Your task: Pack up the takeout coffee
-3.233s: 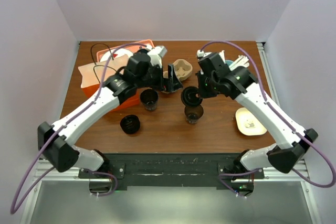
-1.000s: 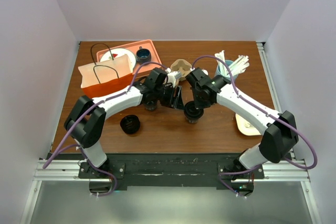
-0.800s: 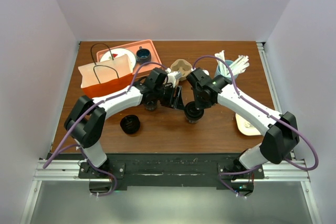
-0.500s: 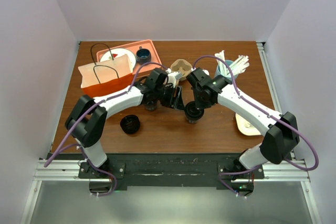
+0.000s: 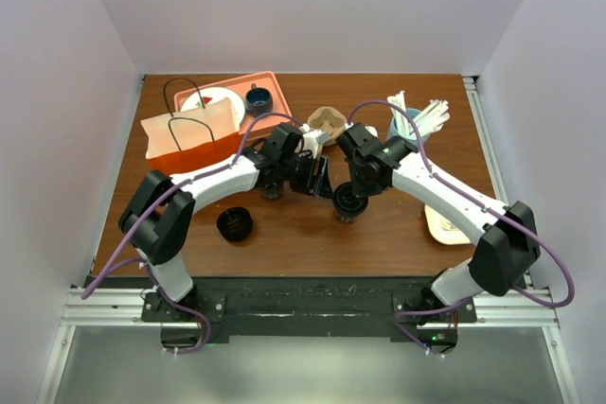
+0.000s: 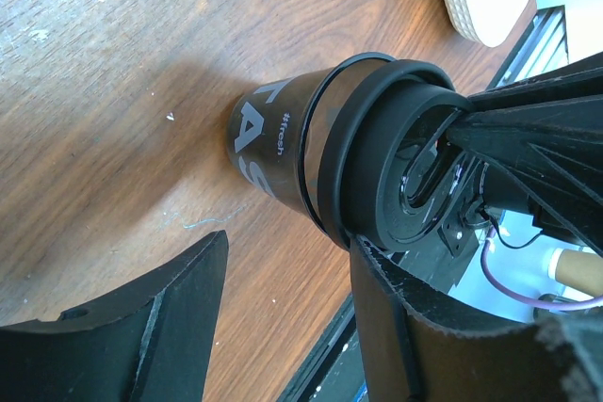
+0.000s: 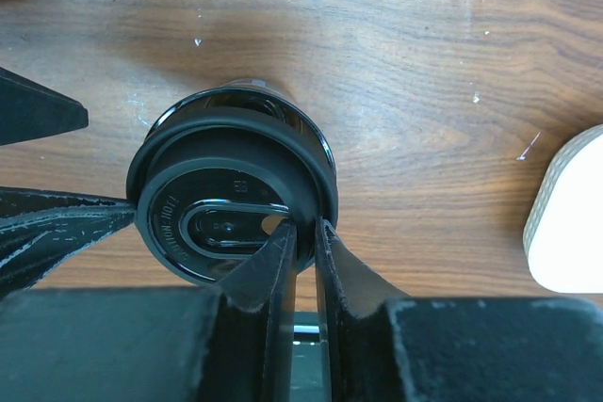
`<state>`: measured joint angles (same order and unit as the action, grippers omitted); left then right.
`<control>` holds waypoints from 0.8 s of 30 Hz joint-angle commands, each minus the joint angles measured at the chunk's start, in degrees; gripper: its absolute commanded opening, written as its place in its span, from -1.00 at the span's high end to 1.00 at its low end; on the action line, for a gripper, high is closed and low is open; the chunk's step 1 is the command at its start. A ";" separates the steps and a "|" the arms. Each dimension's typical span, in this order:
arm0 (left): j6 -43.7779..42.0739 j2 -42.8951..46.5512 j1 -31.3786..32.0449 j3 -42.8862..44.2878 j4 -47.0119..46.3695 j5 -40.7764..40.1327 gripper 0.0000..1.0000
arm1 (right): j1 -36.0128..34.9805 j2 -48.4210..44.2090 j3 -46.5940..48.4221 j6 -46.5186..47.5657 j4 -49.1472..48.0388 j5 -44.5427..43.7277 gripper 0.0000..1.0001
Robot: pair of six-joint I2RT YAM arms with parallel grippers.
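Observation:
The takeout coffee (image 5: pixel 347 203) stands upright mid-table, a dark cup (image 6: pixel 268 138) with a black sip lid (image 7: pixel 231 223) on top. My right gripper (image 7: pixel 303 233) comes down from above. Its jaws stand narrowly apart, pinching the lid's near rim, one finger inside the rim and one outside. My left gripper (image 6: pixel 283 270) is open just left of the cup, and its right finger (image 6: pixel 377 308) rests against the side of the lid. In the top view the left gripper (image 5: pixel 317 177) and right gripper (image 5: pixel 348 191) nearly meet over the cup.
A lidless dark cup (image 5: pixel 270 184) sits under the left arm, and a loose black lid (image 5: pixel 235 224) lies nearer the front. An orange paper bag (image 5: pixel 189 144), an orange tray (image 5: pixel 270 79), a pulp carrier (image 5: pixel 327 122), a cup of straws (image 5: pixel 415 120) and a white dish (image 5: pixel 440 219) surround them.
Earlier the right gripper held the lid above the open cup; now the lid sits on the cup. The left gripper came in beside it. Lately the right jaws have parted slightly.

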<state>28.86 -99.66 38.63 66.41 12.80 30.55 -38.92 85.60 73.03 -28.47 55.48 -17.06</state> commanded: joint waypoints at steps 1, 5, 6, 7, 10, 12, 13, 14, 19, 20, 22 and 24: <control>-1.44 0.69 0.04 2.14 -1.11 0.48 -0.19 | 0.16 -0.79 -0.17 -0.36 -1.61 -1.13 0.71; -1.70 0.61 0.13 2.49 -0.67 -0.31 -0.19 | 0.24 -0.09 -0.09 -0.45 -1.43 -1.48 0.69; -1.79 0.43 0.04 2.67 -0.58 -0.22 -0.20 | 0.16 -0.17 -0.17 -0.53 -1.43 -1.66 0.67; -1.79 0.25 0.04 2.67 -0.41 -0.31 -0.20 | 0.16 -0.09 -0.17 -0.54 -1.52 -1.84 0.66; -1.88 0.08 0.04 2.58 -0.40 -0.40 -0.20 | 0.16 0.00 0.09 -0.54 -1.52 -2.28 0.58; -1.88 0.08 0.13 2.41 -0.49 -0.40 -0.20 | 0.16 0.00 0.00 -0.45 -1.69 -2.45 0.54; -1.88 0.08 0.04 2.41 -0.49 -0.49 -0.20 | 0.24 -0.08 0.09 -0.36 -1.61 -2.54 0.52; -1.79 0.16 0.13 2.41 -0.49 -0.49 -0.20 | 0.24 0.00 0.18 -0.53 -1.52 -2.63 0.50; -1.88 0.51 0.04 2.58 -0.58 -1.01 -0.21 | 0.24 -0.70 1.49 -0.45 -1.43 -2.11 0.37; -1.97 0.52 0.04 2.67 -0.49 -1.10 -0.20 | 0.16 -0.87 1.76 -0.27 -1.43 -1.93 0.34; -1.97 0.60 0.13 2.84 -0.41 -1.19 -0.21 | 0.42 -1.58 2.90 -0.18 -1.08 -1.23 0.22; -1.97 0.69 0.13 3.28 0.21 -1.28 -0.21 | 1.64 -2.54 3.52 0.25 -1.08 -0.09 0.11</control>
<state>28.25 -99.66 38.65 66.48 12.99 29.71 -38.79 85.60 73.36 -28.40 55.31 -17.43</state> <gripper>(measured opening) 0.602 0.416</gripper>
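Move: The black lid on the cup is some 3 cm to the left of my right hand and barely below its fingertips, almost level fore and aft; the cup's middle is about 6 cm below the hand, also 3 cm left. A second cup stands roughly 23 cm left and 6 cm ahead, and the small plate about 25 cm right, straight level. From my left hand the lid lies around 6 cm right and 2 cm back. My right hand stays over the lid's right side, shifting less than half a centimetre, at first seeming to keep bearing down on the lid top; then I spread its nearly shut fingers to a bit under half open, one tip over the lid, the other just outside its rim. My left hand holds still, a fingertip of its part-open gripper still against the lid's left edge. ##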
